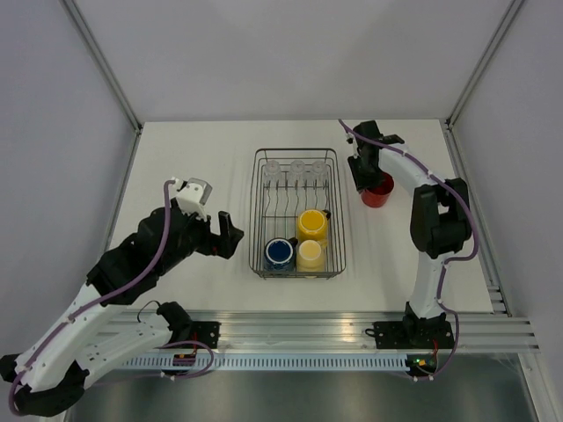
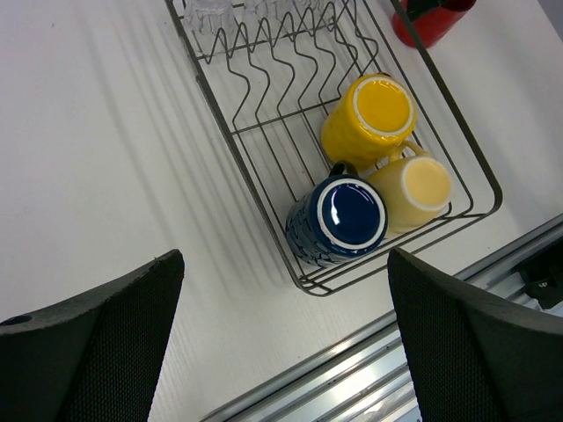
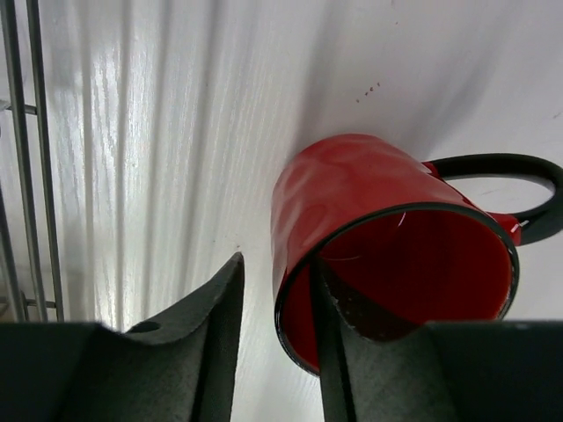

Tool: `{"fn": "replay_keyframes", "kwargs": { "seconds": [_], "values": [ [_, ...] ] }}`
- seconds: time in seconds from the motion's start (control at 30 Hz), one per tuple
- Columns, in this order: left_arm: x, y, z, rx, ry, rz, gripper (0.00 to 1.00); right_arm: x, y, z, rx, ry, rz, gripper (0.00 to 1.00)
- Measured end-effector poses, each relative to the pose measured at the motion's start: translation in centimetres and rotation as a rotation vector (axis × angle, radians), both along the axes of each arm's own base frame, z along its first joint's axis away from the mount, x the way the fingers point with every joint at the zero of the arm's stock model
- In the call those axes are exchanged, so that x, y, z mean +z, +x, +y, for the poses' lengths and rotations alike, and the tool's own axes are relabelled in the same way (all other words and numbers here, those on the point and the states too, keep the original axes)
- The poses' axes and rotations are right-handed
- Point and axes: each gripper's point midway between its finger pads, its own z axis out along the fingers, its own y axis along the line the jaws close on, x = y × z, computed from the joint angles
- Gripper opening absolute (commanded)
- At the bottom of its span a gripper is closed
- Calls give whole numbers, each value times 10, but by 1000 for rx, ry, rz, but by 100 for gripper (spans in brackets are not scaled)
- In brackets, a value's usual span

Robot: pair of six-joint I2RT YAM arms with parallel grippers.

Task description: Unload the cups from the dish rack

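Note:
The dark wire dish rack (image 1: 257, 211) (image 2: 246, 167) sits mid-table. At its near end are a yellow mug (image 1: 311, 223) (image 2: 374, 114), a dark blue mug (image 1: 279, 252) (image 2: 345, 215) and a pale cream mug (image 1: 310, 255) (image 2: 420, 186). Clear glass tumblers (image 1: 297, 169) (image 2: 211, 13) line its far end. A red mug (image 1: 378, 192) (image 3: 369, 193) stands upright on the table right of the rack. My right gripper (image 1: 368, 180) (image 3: 280, 264) straddles its rim, one finger inside and one outside with a gap, open. My left gripper (image 1: 227, 236) (image 2: 286, 255) hovers wide open left of the rack, holding nothing.
White walls close in the table at the back and both sides. A metal rail (image 1: 352, 330) (image 2: 422, 352) runs along the near edge, just below the rack's near corner.

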Motion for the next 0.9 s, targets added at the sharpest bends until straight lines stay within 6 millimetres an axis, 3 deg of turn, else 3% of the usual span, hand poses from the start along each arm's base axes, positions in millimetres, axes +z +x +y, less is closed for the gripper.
{"fn": "replay_keyframes", "kwargs": {
  "seconds": [0.1, 0.2, 0.3, 0.43, 0.53, 0.67, 0.9],
  "values": [
    [-8, 4, -3, 5, 28, 25, 100, 12, 1, -2, -8, -5, -28, 51],
    [-15, 9, -5, 12, 54, 47, 100, 41, 1, -5, -32, 0, -97, 60],
    [-21, 14, -9, 17, 81, 71, 100, 90, -3, -8, -69, 26, -218, 98],
    [-28, 21, -16, 16, 110, 100, 100, 166, -19, -12, -105, 101, -430, 98],
    [-29, 28, -27, 8, 130, 118, 100, 207, -40, -11, -132, 197, -573, 98],
    [-29, 37, -57, -42, 158, 137, 100, 228, -73, 0, -116, 338, -655, 98],
    [-49, 47, -126, -214, 228, 113, 100, 237, -129, 24, -23, 552, -679, 98]
  ]
}}
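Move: The left hand hovers wide open beside the rack; the blue mug lies about 8 cm to its right, 1 cm ahead and some 21 cm below, the cream mug 16 cm right and 1 cm ahead, the yellow one 16 cm right and 9 cm ahead, both equally low. The right hand straddles the standing red mug's rim, the mug's middle some 4 cm right, level fore and aft, 2 cm below; from it the yellow mug is 15 cm back and 14 cm left. The right hand comes free of the red mug's rim, its part-open fingers spreading wide as it climbs straight up, then draws back towards its base while still rising, about 24 cm up and 13 cm back in all, the fingers swinging up from pointing down and the wrist rolling some 30 degrees. The left hand, still wide open and empty, first eases down and forward, then sweeps right over the rack's near end towards the blue mug and its neighbours, some 12 cm across and 5 cm down, tipping its fingers further down. ##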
